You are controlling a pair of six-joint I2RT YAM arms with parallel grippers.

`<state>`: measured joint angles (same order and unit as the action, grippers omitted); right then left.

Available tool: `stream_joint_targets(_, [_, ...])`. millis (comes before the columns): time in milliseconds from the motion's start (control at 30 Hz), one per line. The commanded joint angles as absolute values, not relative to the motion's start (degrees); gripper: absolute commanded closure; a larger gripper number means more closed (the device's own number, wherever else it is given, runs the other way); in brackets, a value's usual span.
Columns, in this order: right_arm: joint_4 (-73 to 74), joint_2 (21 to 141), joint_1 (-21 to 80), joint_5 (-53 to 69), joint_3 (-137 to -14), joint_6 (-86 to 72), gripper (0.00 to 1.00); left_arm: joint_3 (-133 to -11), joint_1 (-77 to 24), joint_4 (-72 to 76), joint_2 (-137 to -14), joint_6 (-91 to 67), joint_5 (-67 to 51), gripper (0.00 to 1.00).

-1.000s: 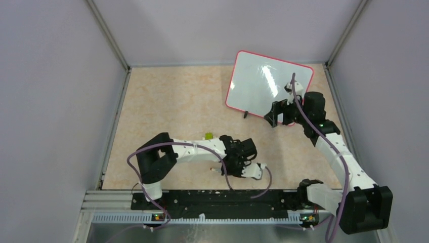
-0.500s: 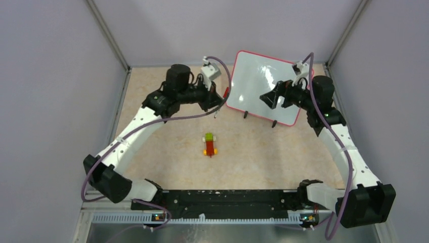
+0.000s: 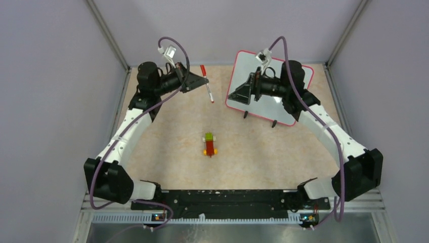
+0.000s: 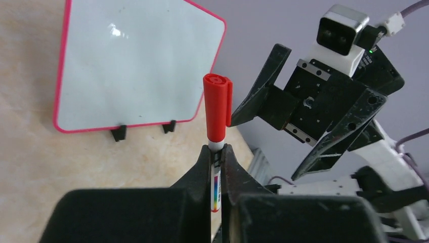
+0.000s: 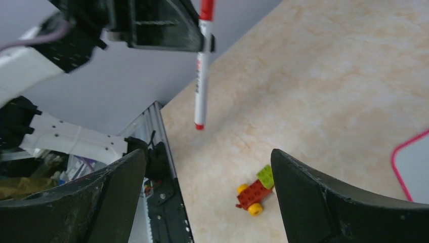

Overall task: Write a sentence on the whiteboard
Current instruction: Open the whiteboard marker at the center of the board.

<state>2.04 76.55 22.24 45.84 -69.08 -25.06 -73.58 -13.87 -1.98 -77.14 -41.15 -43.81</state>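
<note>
The whiteboard [image 3: 281,111] stands tilted at the back right on two black feet, its face blank; the left wrist view also has the whiteboard [image 4: 131,66]. My left gripper [image 3: 195,81] is raised at the back left, shut on a white marker [image 3: 207,84] with its red cap on. From the left wrist, the marker [image 4: 218,114] sticks out beyond the left gripper [image 4: 217,154]. My right gripper [image 3: 242,94] hangs open and empty in front of the board's left part, facing the marker [image 5: 202,66]. The right gripper [image 5: 206,152] has wide jaws.
A small toy car of red and green bricks with yellow wheels [image 3: 209,144] lies mid-table, also seen as the toy car [image 5: 257,190] from the right wrist. Grey walls close in the left, right and back. The arm bases' rail [image 3: 222,200] runs along the near edge.
My left arm swung from low near the front centre up to the back left, carrying the marker. My right gripper moved from the board's lower right corner leftward across the board.
</note>
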Motion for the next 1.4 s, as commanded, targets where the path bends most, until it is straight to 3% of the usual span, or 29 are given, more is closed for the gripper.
stream_joint_targets(0, [-2.65, 81.82, 27.07, 49.90, -78.00, -30.04, 0.11, -62.23, -11.46, 32.94, -77.32, -68.09, -51.82, 1.00])
stream_joint_targets(267, [-0.22, 87.68, 33.39, 44.51, -83.04, -29.63, 0.20, -55.37, -11.16, 50.03, -77.41, -78.51, -50.45, 1.00])
stream_joint_targets(500, [-1.84, 90.92, 35.91, 43.04, -84.59, -32.24, 0.43, -53.57, -11.16, 52.42, -77.16, -79.61, -49.75, 1.00])
stream_joint_targets(567, [-1.94, 91.34, 36.37, 43.21, -85.02, -32.41, 0.56, -53.36, -11.16, 52.77, -77.17, -79.48, -49.57, 1.00])
stream_joint_targets(700, [1.41, 90.83, 36.39, 42.29, -85.43, -29.87, 1.00, -53.17, -11.08, 50.31, -76.59, -77.30, -50.30, 0.98])
stream_joint_targets(833, [4.97, 88.88, 35.41, 45.11, -84.08, -26.97, 1.00, -55.58, -10.30, 41.33, -76.29, -68.22, -54.23, 0.61])
stream_joint_targets(1100, [24.98, 83.95, 30.07, 50.91, -80.81, -6.97, 1.00, -65.87, -6.99, 4.11, -73.43, -27.48, -62.67, 0.03])
stream_joint_targets(1367, [39.81, 82.19, 30.06, 54.91, -78.65, 8.17, 1.00, -69.93, -6.79, -15.71, -75.73, -2.22, -76.15, 0.03])
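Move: Some 12 cm to the right hand's left, a couple of cm farther out and about level with it, stands the middle of the capped whiteboard marker. The left hand already holds it just under its red cap, so the marker's middle hangs some 3 cm below and 2 cm nearer the base from that hand. From the right hand, the toy car lies about 12 cm left, 6 cm back and 32 cm below; the whiteboard's middle is 22 cm ahead, 16 cm right and 30 cm down. Reaching left about 10 cm, the open right hand shuts its fingers on the lower barrel of the marker, while the left hand keeps hold by the cap end and rolls some 25 degrees, swinging the marker's tail to the right. The left fingers then open wide and back off towards the base and down, rolling back; the right hand carries the marker off right, down and back. ##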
